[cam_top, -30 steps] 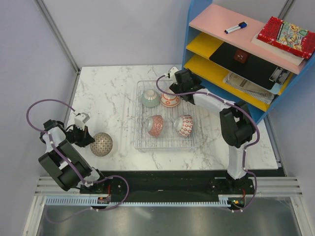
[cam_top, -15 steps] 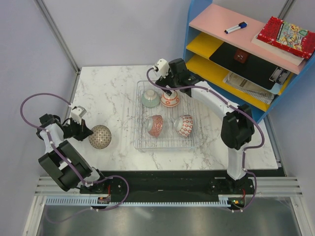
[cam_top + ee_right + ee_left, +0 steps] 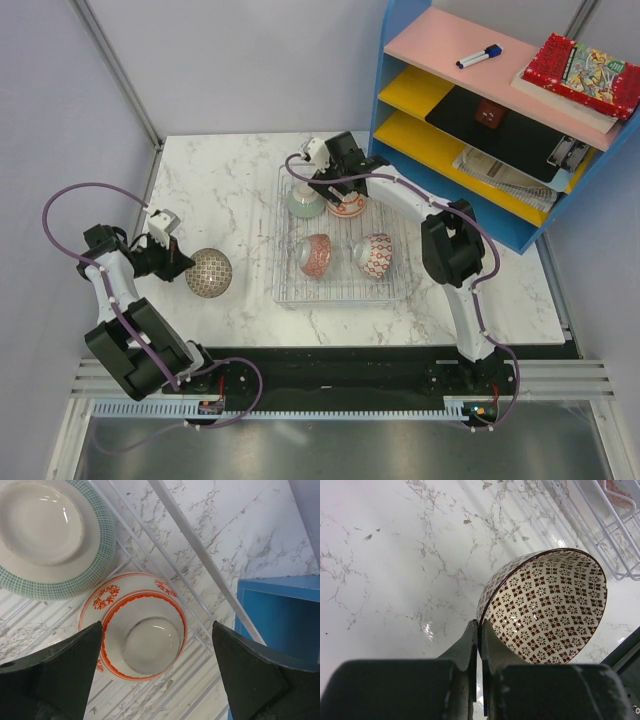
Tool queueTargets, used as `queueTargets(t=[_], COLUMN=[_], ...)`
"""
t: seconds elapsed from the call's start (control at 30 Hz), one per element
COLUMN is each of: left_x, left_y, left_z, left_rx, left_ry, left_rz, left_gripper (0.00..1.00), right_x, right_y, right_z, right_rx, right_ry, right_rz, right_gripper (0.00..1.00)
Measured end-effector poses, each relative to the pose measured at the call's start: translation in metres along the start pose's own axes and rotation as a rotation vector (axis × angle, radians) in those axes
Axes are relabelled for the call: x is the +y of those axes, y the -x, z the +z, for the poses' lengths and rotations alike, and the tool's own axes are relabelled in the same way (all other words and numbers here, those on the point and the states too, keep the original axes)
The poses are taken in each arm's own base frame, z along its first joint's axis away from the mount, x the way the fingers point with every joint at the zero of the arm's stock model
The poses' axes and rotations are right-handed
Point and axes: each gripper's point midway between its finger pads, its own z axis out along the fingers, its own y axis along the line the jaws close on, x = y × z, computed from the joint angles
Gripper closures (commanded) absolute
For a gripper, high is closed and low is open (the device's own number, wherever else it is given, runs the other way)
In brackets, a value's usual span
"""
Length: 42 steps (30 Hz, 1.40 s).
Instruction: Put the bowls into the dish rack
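My left gripper (image 3: 178, 258) (image 3: 480, 628) is shut on the rim of a bowl with a brown-and-white pattern (image 3: 208, 272) (image 3: 547, 612). The bowl is tilted in the air above the marble, left of the dish rack (image 3: 281, 240) (image 3: 600, 527). The wire rack holds a green-rimmed bowl (image 3: 305, 201) (image 3: 45, 525), an orange-ringed bowl (image 3: 347, 205) (image 3: 142, 630) and two red-patterned bowls (image 3: 315, 254) (image 3: 375, 255). My right gripper (image 3: 330, 178) (image 3: 157, 625) hangs open above the orange-ringed bowl, which is upside down, with a finger on either side and not touching it.
The blue shelf unit (image 3: 480, 120) (image 3: 280, 605) stands close behind the right end of the rack, with a pen, a book and other items on it. Grey walls close off the table's left and back. Bare marble (image 3: 210, 180) lies left of the rack.
My left gripper has carried the patterned bowl a little away from the near edge, tilting it. My right gripper has swung left from the rack's back right to above the back bowls.
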Motion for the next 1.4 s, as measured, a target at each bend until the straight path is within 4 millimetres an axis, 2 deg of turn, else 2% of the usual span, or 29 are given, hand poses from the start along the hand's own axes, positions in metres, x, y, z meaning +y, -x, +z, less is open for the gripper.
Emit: queueTargets(t=[0.5, 0.77, 1.13, 1.4], left_x=[-0.001, -0.002, -0.003, -0.004], left_y=[0.002, 0.005, 0.007, 0.008], left_z=[-0.002, -0.004, -0.006, -0.006], left_rx=[-0.003, -0.009, -0.012, -0.013], left_ry=[0.007, 0.017, 0.024, 0.025], left_rz=[0.010, 0.026, 0.035, 0.038], left_gripper=[0.98, 0.98, 0.98, 0.98], right_x=[-0.011, -0.010, -0.009, -0.029], right_y=[-0.016, -0.047, -0.060, -0.073], right_z=[0.004, -0.002, -0.013, -0.023], right_rx=[0.039, 0.127, 0.158, 0.200], right_ry=[-0.186, -0.139, -0.095, -0.217], right_rz=[0.001, 0.040, 0.127, 0.111], right_gripper=[0.03, 0.03, 0.04, 0.04])
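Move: The orange-rimmed bowl sits foot-up in the back of the dish rack, between my open right fingers: about 1 cm right of the hand point, neither ahead nor back, and some 4 cm below it. The green bowl stands about 12 cm left of it and 2 cm farther out; the red bowl lies 17 cm back and 9 cm left of my right hand, the patterned bowl 17 cm back and 8 cm right. From my left hand, the orange-rimmed bowl is about 20 cm ahead and 48 cm right. I sweep my right hand about 8 cm to the right with the fingers wide open, easing 2 cm back and 2 cm down on the way, and turn it some 15 degrees clockwise. The back-left finger pushes the orange-rimmed bowl along, away from the green bowl, towards the rack's right side. My left hand keeps its pinch on the brown bowl's rim and lifts it 1 cm. ##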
